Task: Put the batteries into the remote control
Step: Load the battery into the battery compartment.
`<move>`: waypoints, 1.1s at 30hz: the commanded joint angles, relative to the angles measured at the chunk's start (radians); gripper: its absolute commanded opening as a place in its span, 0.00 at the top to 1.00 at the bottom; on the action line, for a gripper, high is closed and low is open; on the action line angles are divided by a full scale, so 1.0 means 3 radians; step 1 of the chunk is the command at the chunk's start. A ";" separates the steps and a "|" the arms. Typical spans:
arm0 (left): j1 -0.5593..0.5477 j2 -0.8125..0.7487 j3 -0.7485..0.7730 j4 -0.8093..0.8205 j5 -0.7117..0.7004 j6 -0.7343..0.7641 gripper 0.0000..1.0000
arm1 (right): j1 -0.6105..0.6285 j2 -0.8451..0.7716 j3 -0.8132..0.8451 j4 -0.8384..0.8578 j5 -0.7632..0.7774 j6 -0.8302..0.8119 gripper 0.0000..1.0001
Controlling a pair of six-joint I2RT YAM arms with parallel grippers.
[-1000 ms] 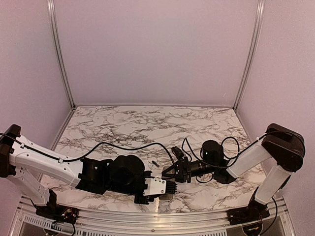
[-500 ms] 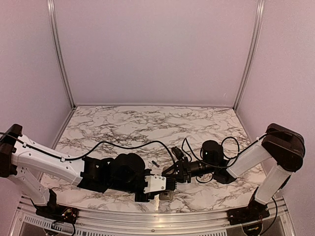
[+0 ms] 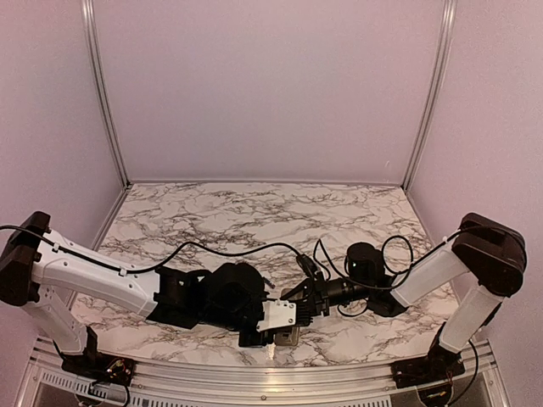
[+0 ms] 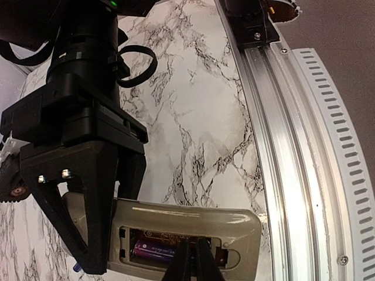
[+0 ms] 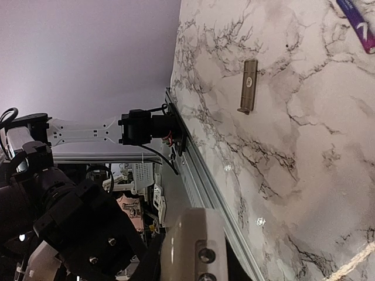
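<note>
The remote control (image 4: 193, 219) is held back-up just above the marble near the table's front edge, its battery recess uncovered. One purple battery (image 4: 153, 250) lies in that recess. My left gripper (image 4: 192, 260) is shut, its tips together and resting in the recess just right of the battery. My right gripper (image 5: 202, 263) is shut on the remote control (image 5: 190, 228), and its black fingers (image 4: 82, 193) clamp the end away from the recess. From above, the left gripper (image 3: 273, 331) hangs over the remote (image 3: 289, 337), and the right gripper (image 3: 307, 301) reaches in from the right.
A tan battery cover (image 5: 248, 86) lies flat on the marble further back. A loose purple battery (image 5: 358, 17) lies beyond it. The aluminium rail (image 4: 275, 117) runs along the table's front edge, close to the remote. Black cables (image 3: 254, 250) trail over the marble.
My left arm has swung right and its wrist has turned down over the remote. Its jaws have closed the last bit. The right arm has stayed put.
</note>
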 commanded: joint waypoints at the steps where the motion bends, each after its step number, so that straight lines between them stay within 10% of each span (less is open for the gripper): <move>1: 0.0102 0.0213 0.0155 -0.0514 -0.0042 -0.0104 0.96 | 0.0038 -0.0159 0.0131 -0.0018 -0.0071 -0.0064 1.00; 11: 0.0170 0.0240 0.0180 -0.0673 -0.0147 -0.0262 0.98 | 0.0039 -0.0323 0.0133 -0.0219 0.0014 -0.0231 1.00; 26: 0.0068 -0.0615 -0.0065 0.0252 -0.0407 -0.0491 0.64 | 0.0039 -0.0330 0.0230 -0.0591 0.0177 -0.0530 1.00; 28: 0.0073 -0.0809 -0.0248 0.0511 -0.0648 -0.0748 0.51 | 0.0039 -0.0344 0.0240 -0.0615 0.0201 -0.0586 1.00; 31: 0.0084 -0.1109 -0.0550 0.0912 -0.1049 -0.1243 0.05 | 0.0039 -0.0393 0.0268 -0.0718 0.0261 -0.0709 1.00; 33: 0.0128 -0.1206 -0.0639 0.0950 -0.1172 -0.1720 0.01 | 0.0039 -0.0458 0.0288 -0.0800 0.0329 -0.0815 1.00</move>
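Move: The nearly shut left fingertips are already on the near end of the battery in the remote's compartment; the battery's middle is about 1 cm ahead, 1 cm right and 1 cm below. A loose battery lies on the table some 15 cm ahead, 4 cm left and 11 cm down; the battery cover is 9 cm ahead, 15 cm left and equally low. From the right hand, gripping the remote, the loaded battery is about 4 cm back, 1 cm left and 1 cm down. Keep the left fingertips pressing on the near end of the battery, working them forward and down about 1 cm while they finish closing. Then start opening and lift off the remote, rising some 10 cm while drifting forward and left, gripper swinging nearly wide open. Hold the remote with the right gripper throughout, tilting its left-pointing hand slightly. ##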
